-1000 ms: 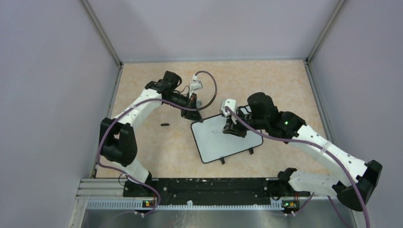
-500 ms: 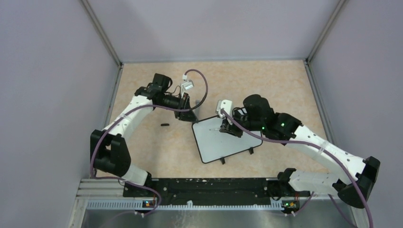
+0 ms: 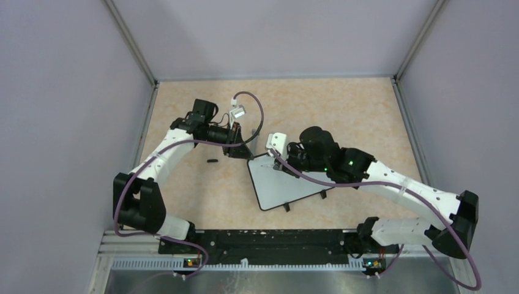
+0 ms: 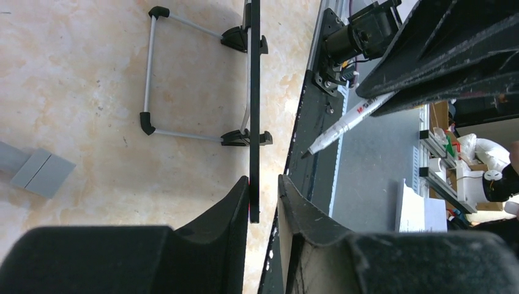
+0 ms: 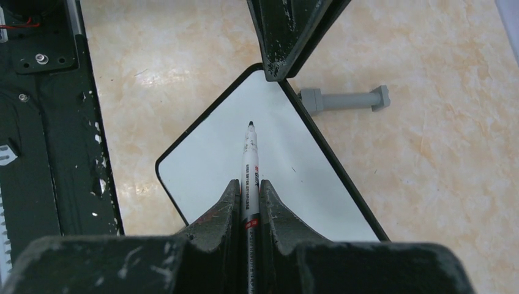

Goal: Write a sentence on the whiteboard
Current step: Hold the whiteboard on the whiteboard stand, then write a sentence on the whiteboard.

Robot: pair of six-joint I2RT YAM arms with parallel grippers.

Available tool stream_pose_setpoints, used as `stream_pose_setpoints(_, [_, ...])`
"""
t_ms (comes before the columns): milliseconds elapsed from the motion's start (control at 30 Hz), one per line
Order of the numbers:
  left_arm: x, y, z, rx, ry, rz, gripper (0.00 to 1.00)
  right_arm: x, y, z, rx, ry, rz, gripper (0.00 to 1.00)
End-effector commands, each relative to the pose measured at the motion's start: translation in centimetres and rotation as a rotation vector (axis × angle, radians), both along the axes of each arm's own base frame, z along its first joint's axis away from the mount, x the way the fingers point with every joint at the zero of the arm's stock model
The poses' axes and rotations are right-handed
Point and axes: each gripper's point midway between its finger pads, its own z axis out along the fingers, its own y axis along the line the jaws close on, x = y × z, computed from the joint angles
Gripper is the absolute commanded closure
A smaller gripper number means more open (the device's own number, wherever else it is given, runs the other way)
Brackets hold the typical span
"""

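Observation:
The whiteboard [image 3: 287, 182] stands propped at a slant mid-table, and its white face [image 5: 202, 159] shows no sentence. My right gripper [image 5: 250, 182] is shut on a white marker [image 5: 250, 150] whose black tip hovers over the board near its far corner. In the top view this gripper [image 3: 286, 164] hangs above the board's far-left part. My left gripper [image 4: 263, 179] stands open astride the board's thin black edge [image 4: 254, 110], seen edge-on. One finger touches the edge and the other is apart from it. From above, the left gripper [image 3: 240, 150] sits at the board's far-left corner.
A small black cap [image 3: 212, 161] lies on the tan table left of the board. A grey peg-like piece [image 5: 343, 100] rests just beyond the board's far edge. The board's wire stand [image 4: 149, 67] folds out beneath it. Grey walls enclose the table.
The left arm has drawn back to the left, and its jaws have opened and now straddle the board's corner. The right gripper has slid left over the board with the marker.

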Motion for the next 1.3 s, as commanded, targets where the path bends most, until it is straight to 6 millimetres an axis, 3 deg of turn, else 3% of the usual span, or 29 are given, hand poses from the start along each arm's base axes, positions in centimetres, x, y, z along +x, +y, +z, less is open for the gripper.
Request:
stream_pose_setpoints(0, [-0.3,-0.3,1.0,-0.049,-0.032,-0.021,0.73,0.2,1.8,3.0,0.060,-0.078,0.018,1.00])
stream_pose_setpoints(333, [-0.2,-0.4,0.6,-0.050,-0.015,-0.021,0.92,0.1,2.9,2.8,0.041,-0.090,0.002,1.00])
stream_pose_setpoints(600, [-0.2,-0.4,0.3,-0.040,-0.013,-0.013,1.00,0.2,2.9,2.5,0.024,-0.094,-0.015,1.00])
stream_pose_setpoints(1267, [-0.2,-0.5,0.4,-0.053,-0.007,-0.017,1.00,1.4,2.9,1.8,-0.007,-0.117,-0.063,1.00])
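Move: The whiteboard's upper-left corner sits practically at the left hand point, its edge between the open fingers, with the board's middle about 16 cm right, 2 cm nearer the base and 8 cm lower. On the table, the grey dumbbell-shaped piece is roughly 11 cm ahead, level sideways, and the marker cap some 14 cm left, 4 cm ahead. From the marker-holding right hand, that corner lies about 8 cm left, 4 cm ahead and 3 cm lower. Holding its place, the left hand closes its fingers the rest of the way and pinches the whiteboard's edge at the upper-left corner, then keeps that grip. Leftwards first, about 2 cm, the right hand carries the marker towards the same corner, then eases some 1 cm forward and 1 cm down, keeping its hold as the wrist tilts about 5 degrees. ##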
